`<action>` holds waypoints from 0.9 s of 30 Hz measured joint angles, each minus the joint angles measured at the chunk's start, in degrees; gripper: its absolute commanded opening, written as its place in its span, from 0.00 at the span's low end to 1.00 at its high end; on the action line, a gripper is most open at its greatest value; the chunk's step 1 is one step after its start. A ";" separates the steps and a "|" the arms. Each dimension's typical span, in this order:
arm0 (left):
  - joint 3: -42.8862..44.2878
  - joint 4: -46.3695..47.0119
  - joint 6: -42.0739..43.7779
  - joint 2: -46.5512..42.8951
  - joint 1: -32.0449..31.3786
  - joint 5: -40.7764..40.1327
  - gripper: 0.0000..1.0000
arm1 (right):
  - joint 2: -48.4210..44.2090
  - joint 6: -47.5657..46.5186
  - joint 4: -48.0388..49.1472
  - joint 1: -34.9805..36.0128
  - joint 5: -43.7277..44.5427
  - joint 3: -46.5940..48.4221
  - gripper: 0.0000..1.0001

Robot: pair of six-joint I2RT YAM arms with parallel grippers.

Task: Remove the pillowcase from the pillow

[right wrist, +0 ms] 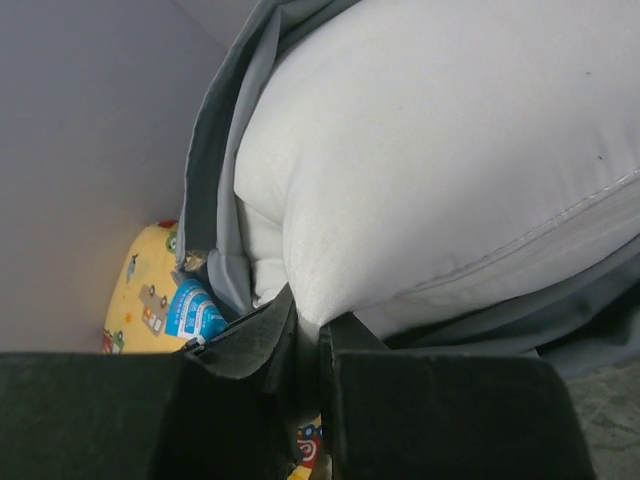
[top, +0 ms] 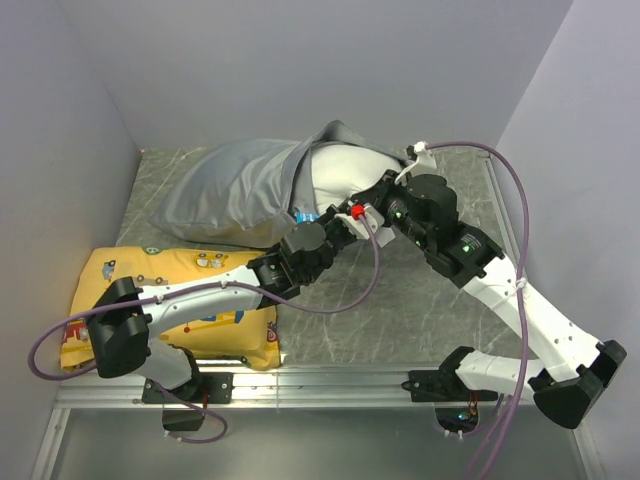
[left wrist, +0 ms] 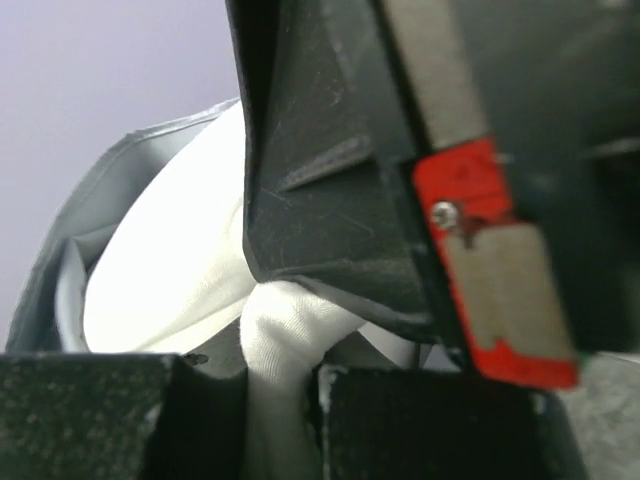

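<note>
The grey pillowcase (top: 225,190) lies at the back of the table and covers the left part of the white pillow (top: 345,165), whose right end bulges out of the case's opening. My left gripper (top: 335,222) is at the pillow's near edge. In the left wrist view it (left wrist: 285,375) is shut on a pinched fold of the white pillow (left wrist: 170,270), with the pillowcase rim (left wrist: 90,220) behind. My right gripper (right wrist: 308,340) is shut on a corner of the pillow (right wrist: 430,160), beside the pillowcase edge (right wrist: 215,170) and the blue tag (right wrist: 195,312).
A yellow cushion (top: 170,300) printed with cartoon vehicles lies at the front left, under my left arm. Grey walls close in the table at the left, back and right. The two grippers sit close together, the right one's red part (left wrist: 465,180) showing at the right of the left wrist view.
</note>
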 measured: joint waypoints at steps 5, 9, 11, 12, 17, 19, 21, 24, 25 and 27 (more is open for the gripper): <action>1.16 -2.27 -5.25 -0.48 0.92 1.60 0.00 | -0.09 -0.66 -1.36 0.07 1.55 0.92 0.59; 2.01 -4.72 -10.14 -1.70 3.45 1.09 0.00 | -2.54 -2.71 -2.67 -0.63 5.09 1.75 0.77; 2.78 -6.25 -12.26 -1.79 5.22 0.87 0.00 | -5.03 -3.48 -3.32 -1.36 5.27 1.75 0.78; 3.02 -7.15 -13.42 -1.95 6.03 0.61 0.00 | -6.43 -3.67 -3.61 -2.71 5.31 1.75 0.78; 4.00 -11.23 -17.53 -2.97 8.00 -1.01 0.00 | -9.64 -3.87 -3.50 -13.53 3.80 0.59 0.77; 4.17 -12.46 -18.80 -3.72 8.04 -0.90 0.00 | -9.05 -4.07 -3.10 -15.98 2.38 -0.35 0.77; 4.17 -13.88 -19.69 -4.74 8.02 -0.79 0.00 | -6.38 -4.35 -2.45 -17.66 0.24 -0.48 0.77; 4.94 -16.13 -20.76 -5.99 8.07 -0.61 0.00 | -1.01 -4.76 -0.24 -18.82 -2.95 -0.48 0.77; 5.51 -16.92 -20.92 -6.14 8.11 -0.59 0.00 | 1.31 -4.79 0.17 -18.95 -3.76 -0.55 0.76; 6.71 -17.94 -21.42 -6.34 8.17 -0.35 0.00 | 5.29 -4.79 0.35 -19.06 -4.98 -0.72 0.74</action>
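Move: Both hands pinch the same white pillow corner. From the right hand, the pillowcase's right rim lies about 10 cm ahead, 9 cm to the right and 10 cm below. The pillow's bulge is some 8 cm ahead and 2 cm to the left, 6 cm lower; a white tag hangs about 4 cm back, 5 cm right and 8 cm below. From the left hand, the bulge lies roughly 8 cm ahead, level sideways, and the case's left rim 7 cm ahead and 11 cm left, both some 6 cm lower. Rightward and up the right hand swings, opening to let go of the pillow corner and clearing it by about 11 cm, turning somewhat clockwise; it then reaches forward and down with open fingers towards the pillowcase's right rim. The left hand keeps its pinch and draws the corner about 6 cm left, slightly forward and up, tipping down and rolling its left side lower. ##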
